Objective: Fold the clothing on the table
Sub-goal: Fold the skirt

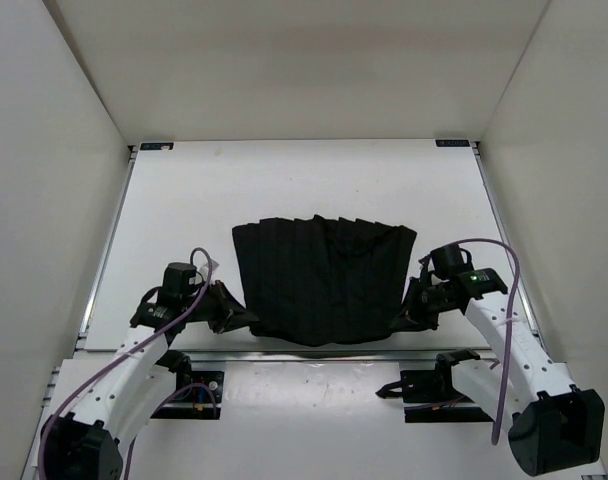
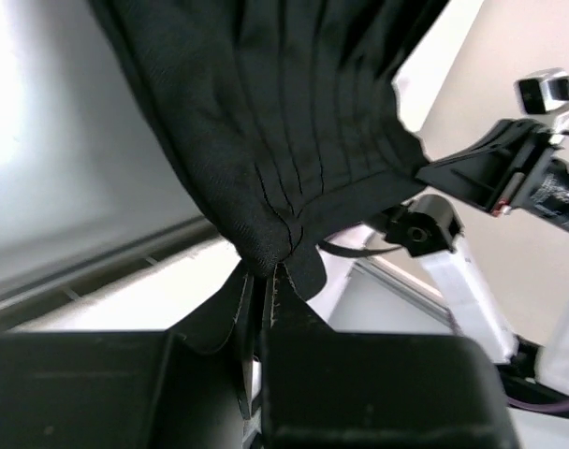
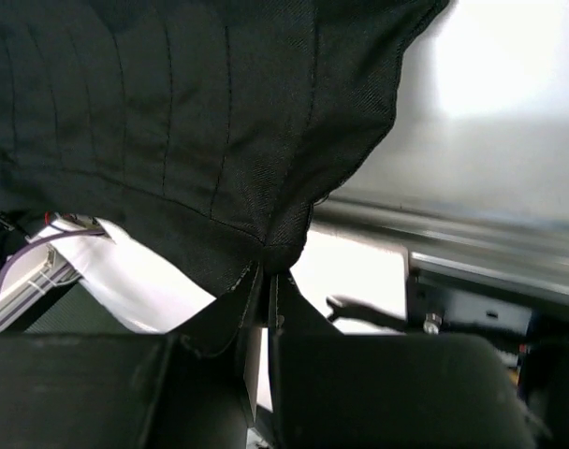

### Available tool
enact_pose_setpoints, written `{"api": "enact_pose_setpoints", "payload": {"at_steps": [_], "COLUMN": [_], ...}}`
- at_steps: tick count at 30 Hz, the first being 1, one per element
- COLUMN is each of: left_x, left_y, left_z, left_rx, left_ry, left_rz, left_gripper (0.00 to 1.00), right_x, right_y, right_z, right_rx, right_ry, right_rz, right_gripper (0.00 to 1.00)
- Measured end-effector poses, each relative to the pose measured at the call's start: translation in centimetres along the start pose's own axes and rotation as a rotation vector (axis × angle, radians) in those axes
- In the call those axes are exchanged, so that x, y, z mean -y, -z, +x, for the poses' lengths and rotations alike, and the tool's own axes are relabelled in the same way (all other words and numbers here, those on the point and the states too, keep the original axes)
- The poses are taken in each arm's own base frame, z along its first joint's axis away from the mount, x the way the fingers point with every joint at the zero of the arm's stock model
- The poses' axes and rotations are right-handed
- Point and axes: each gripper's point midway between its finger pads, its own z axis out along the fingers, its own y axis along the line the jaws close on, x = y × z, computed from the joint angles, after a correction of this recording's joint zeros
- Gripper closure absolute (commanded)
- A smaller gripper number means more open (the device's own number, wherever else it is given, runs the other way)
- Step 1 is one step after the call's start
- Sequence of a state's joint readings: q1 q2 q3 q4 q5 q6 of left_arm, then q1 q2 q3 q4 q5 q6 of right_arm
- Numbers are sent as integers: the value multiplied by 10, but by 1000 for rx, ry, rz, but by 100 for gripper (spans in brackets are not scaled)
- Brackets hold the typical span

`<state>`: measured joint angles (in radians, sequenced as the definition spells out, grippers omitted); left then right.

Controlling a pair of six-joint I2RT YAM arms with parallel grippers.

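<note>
The clothing is a black pleated garment spread across the near middle of the white table. My left gripper is shut on its near left corner, and the fabric bunches into a pinch right at the fingertips. My right gripper is shut on the near right corner, with cloth fanning out from its closed tips. Both held corners look lifted off the table near its front edge. The right arm shows beyond the cloth in the left wrist view.
White walls close in the table on the left, right and back. A metal rail runs along the front edge just under the held hem. Purple cables loop off both arms.
</note>
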<state>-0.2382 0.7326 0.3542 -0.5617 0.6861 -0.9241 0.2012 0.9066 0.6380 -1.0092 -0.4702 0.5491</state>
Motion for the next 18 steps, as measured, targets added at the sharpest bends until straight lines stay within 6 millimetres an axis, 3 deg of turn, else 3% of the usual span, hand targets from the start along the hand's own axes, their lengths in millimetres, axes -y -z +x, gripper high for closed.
{"api": "enact_pose_setpoints", "payload": {"at_steps": [4,7,8,9,10,11,13,15,17,18], "left_x": [13,47,62,75,88,101,123,133,122,114], "left_y": [5,8,8,6,4,-1,-15,-34,-55,-63], "left_z": [-1,-29,-46,-66,-91,-118,-173,-222,-251,-257], "left_rx": [-8,9,27,50,72,97,133,166,183,182], "left_ry": [46,82,87,92,99,93,95,92,130,157], "left_rz": [9,35,53,64,73,84,124,178,206,204], "left_gripper": [100,98,96,84,64,53,47,41,39,39], "right_x": [-7,-35,-46,-56,-65,-75,-83,-89,-85,-81], "right_y": [19,41,49,55,59,62,57,46,28,20], "right_z": [0,-31,-50,-71,-96,-125,-175,-226,-268,-277], "right_rx": [-12,29,54,80,108,147,188,221,262,270], "right_ry": [-20,2,6,9,15,27,28,40,54,56], "right_rz": [5,-35,-54,-67,-78,-97,-106,-102,-72,-58], "right_gripper": [100,100,100,100,98,91,64,47,38,33]}}
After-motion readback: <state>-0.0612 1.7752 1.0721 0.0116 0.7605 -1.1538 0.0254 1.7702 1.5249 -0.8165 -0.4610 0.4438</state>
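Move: Both hands still pinch the skirt's near corners, the skirt spread out ahead of and between them. From the left hand, the far left corner lies about 23 cm ahead, 5 cm to the left and 7 cm lower, and the skirt's middle some 9 cm ahead and 17 cm to the right. From the right hand, the far right corner is roughly 23 cm ahead, 5 cm to the right and 7 cm lower, the skirt's middle about 10 cm ahead and 17 cm to the left. Up and then fast forward in a low arc, both arms together carry the pinched near corners over the skirt to its far edge, some 28 cm forward, rising about 9 cm on the way and sinking 2 or 3 cm at the end. Over the last third both grippers open to a bit over half, the left one slightly sooner, and let go of the cloth while still travelling forward. ##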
